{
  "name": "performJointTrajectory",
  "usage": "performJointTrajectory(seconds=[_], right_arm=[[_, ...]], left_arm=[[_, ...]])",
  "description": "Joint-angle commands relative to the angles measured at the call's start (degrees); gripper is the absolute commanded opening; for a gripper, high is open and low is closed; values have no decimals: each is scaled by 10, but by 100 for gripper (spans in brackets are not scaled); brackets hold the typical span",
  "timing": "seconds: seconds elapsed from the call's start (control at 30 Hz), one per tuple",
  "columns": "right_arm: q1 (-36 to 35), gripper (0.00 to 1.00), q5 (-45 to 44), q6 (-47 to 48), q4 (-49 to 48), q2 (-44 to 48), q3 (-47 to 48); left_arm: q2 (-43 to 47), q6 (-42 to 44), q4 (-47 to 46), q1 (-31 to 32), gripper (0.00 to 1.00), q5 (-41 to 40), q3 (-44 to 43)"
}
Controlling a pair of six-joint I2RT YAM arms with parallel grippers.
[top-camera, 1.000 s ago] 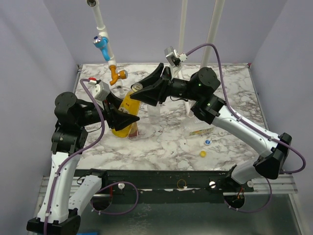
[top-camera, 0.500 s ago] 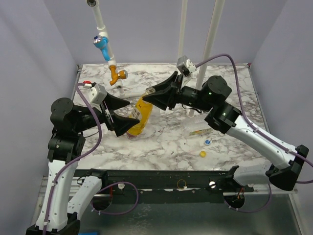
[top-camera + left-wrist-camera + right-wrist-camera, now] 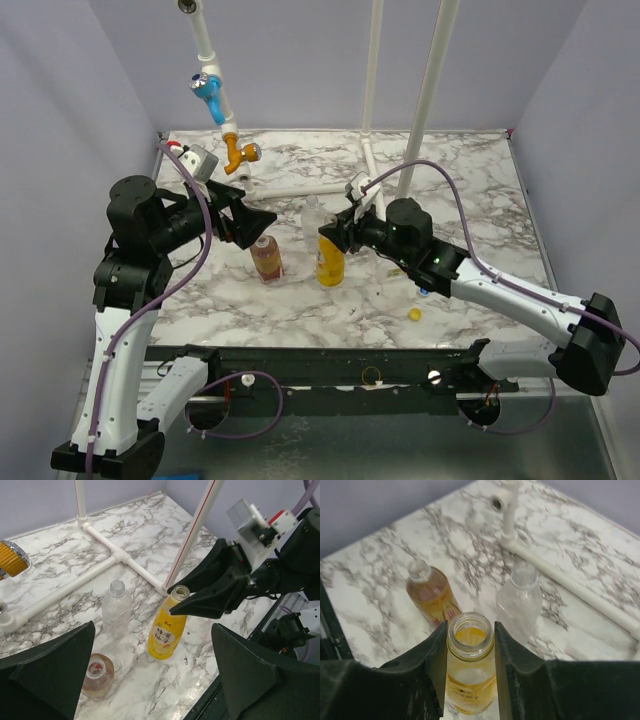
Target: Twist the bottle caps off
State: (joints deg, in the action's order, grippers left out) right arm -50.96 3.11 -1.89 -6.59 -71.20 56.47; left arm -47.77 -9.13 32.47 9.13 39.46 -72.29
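The yellow-orange bottle [image 3: 330, 263] stands upright mid-table with its mouth open and no cap. My right gripper [image 3: 331, 234] is shut on its neck; in the right wrist view both fingers press the neck [image 3: 470, 636]. The brown bottle [image 3: 266, 258] stands to its left, also without a cap [image 3: 430, 592]. A wider clear bottle [image 3: 314, 216] stands behind them. My left gripper [image 3: 262, 222] is open and empty above the brown bottle. A yellow cap [image 3: 414, 313] and a blue-and-white cap [image 3: 425, 291] lie on the table to the right. The left wrist view shows the yellow-orange bottle [image 3: 167, 630], the clear one [image 3: 116, 610] and the brown one [image 3: 97, 676].
A white pipe with a blue tap handle [image 3: 207, 86] and an orange valve [image 3: 240, 153] hangs at the back left. A white pipe frame [image 3: 300, 186] lies across the back of the table, with upright poles [image 3: 430, 90]. A thin yellowish item [image 3: 405, 270] lies near the caps.
The yellow-orange bottle was held tilted in the air between both grippers. It now stands upright on the table. My left gripper has let go and drawn back left; my right arm has lowered.
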Motion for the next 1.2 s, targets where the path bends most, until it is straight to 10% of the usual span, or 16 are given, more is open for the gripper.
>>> performJointTrajectory(seconds=[0.0,0.5,1.17], right_arm=[[-2,15,-77,41,-90,-3,-59],[-19,18,-128,44,-213,-19,-173],[-38,99,-212,-57,-121,58,-160]], left_arm=[[-4,0,22,2,99,-19,-21],[-3,13,20,2,99,4,-12],[4,14,7,2,99,17,7]])
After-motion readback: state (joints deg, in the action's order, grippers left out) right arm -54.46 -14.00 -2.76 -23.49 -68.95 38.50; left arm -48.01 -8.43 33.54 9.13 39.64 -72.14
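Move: The uncapped yellow bottle hangs by its neck in the right fingers, its middle about 9 cm below the hand, to be set on bare table about 1 cm ahead and 2 cm to the right of the hand, some 28 cm down. The clear bottle stands about 10 cm ahead and 4 cm left, the red-label bottle about 14 cm left and 1 cm ahead, middles roughly 18 cm lower. From the empty left hand, the yellow bottle is about 14 cm right, 5 cm ahead and 20 cm down. The yellow bottle, still pinched at the neck by the right hand, is lowered about 7 cm and slightly to the right to stand on the table, quickly at first, then easing to a halt. The right fingers then open nearly wide and let go of the neck, and the hand starts backing off to the right and upward, turning some 15 degrees clockwise altogether. ##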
